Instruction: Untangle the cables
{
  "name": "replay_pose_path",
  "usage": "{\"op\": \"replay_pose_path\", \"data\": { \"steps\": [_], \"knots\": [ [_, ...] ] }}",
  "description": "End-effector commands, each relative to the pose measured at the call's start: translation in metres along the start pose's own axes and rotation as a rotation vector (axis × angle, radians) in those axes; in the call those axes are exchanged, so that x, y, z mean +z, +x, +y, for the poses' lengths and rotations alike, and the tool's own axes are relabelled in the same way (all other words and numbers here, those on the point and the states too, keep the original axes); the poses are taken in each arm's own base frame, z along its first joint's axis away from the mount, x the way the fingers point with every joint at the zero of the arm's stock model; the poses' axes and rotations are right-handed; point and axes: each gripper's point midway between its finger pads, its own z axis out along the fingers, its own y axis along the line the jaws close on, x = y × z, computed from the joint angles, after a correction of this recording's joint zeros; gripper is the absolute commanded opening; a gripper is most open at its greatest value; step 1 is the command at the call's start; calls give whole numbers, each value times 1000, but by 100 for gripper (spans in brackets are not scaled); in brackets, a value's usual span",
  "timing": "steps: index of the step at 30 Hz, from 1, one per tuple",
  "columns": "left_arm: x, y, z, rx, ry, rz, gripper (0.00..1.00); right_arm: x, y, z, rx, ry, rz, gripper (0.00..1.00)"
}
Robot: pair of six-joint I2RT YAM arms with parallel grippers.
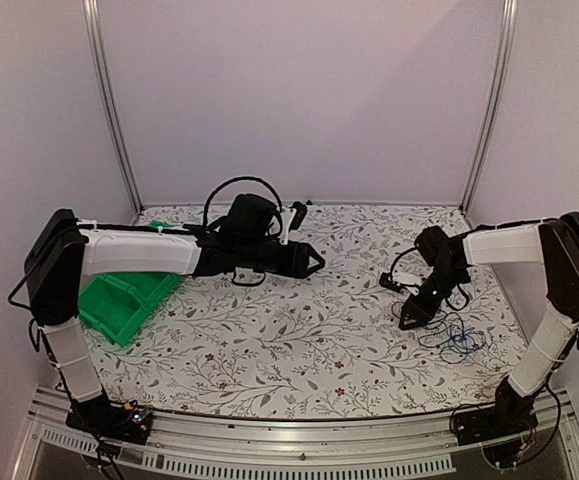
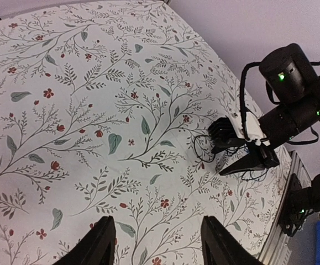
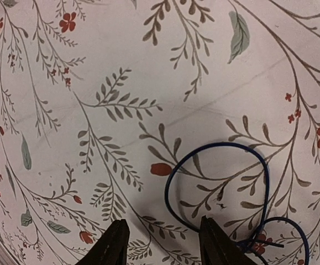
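Observation:
The cables lie on the floral cloth at the right: a bright blue one [image 1: 459, 345] looped among thin dark ones [image 1: 439, 328]. My right gripper [image 1: 409, 318] points down at their left edge. In the right wrist view it [image 3: 162, 245] is open just above the cloth, and a loop of the blue cable [image 3: 215, 146] lies by the right finger [image 3: 218, 243], outside the gap. My left gripper [image 1: 314, 263] hovers over the cloth's back middle, far from the cables. It [image 2: 158, 245] is open and empty. The left wrist view shows dark cable loops [image 2: 199, 149] beside the right gripper [image 2: 248, 163].
A green bin [image 1: 119, 300] sits at the table's left edge under the left arm. The flower-patterned cloth [image 1: 289, 340] covers the table, with walls on three sides and a metal rail [image 1: 299, 440] along the near edge.

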Motion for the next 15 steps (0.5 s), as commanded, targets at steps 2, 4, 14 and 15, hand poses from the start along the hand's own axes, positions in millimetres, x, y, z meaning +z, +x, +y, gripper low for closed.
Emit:
{"op": "replay_pose_path", "data": {
  "steps": [2, 4, 14, 15],
  "knots": [
    [-13, -5, -13, 4, 19, -17, 52, 8, -16, -11, 13, 18, -39, 36],
    [-11, -6, -14, 5, 26, -23, 51, 6, -21, -6, 10, -13, -52, 13],
    [-25, -13, -91, 381, 203, -201, 51, -141, -100, 47, -150, -162, -318, 0],
    [-24, -12, -96, 393, 213, -200, 51, -150, -104, 52, -162, -173, -328, 0]
  ]
}}
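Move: The right hand is low over the near-left side of the black cable; that tangle's middle lies about 5 cm to its right, 1 cm ahead and 1 cm below. The blue cable sits some 12 cm to the hand's right and 5 cm back, also on the table. From the left hand, the black cable's middle is roughly 24 cm right, 4 cm back and 15 cm below. Right fingers close at the black cable, then rise some 12 cm, leftwards; left hand backs about 5 cm. ##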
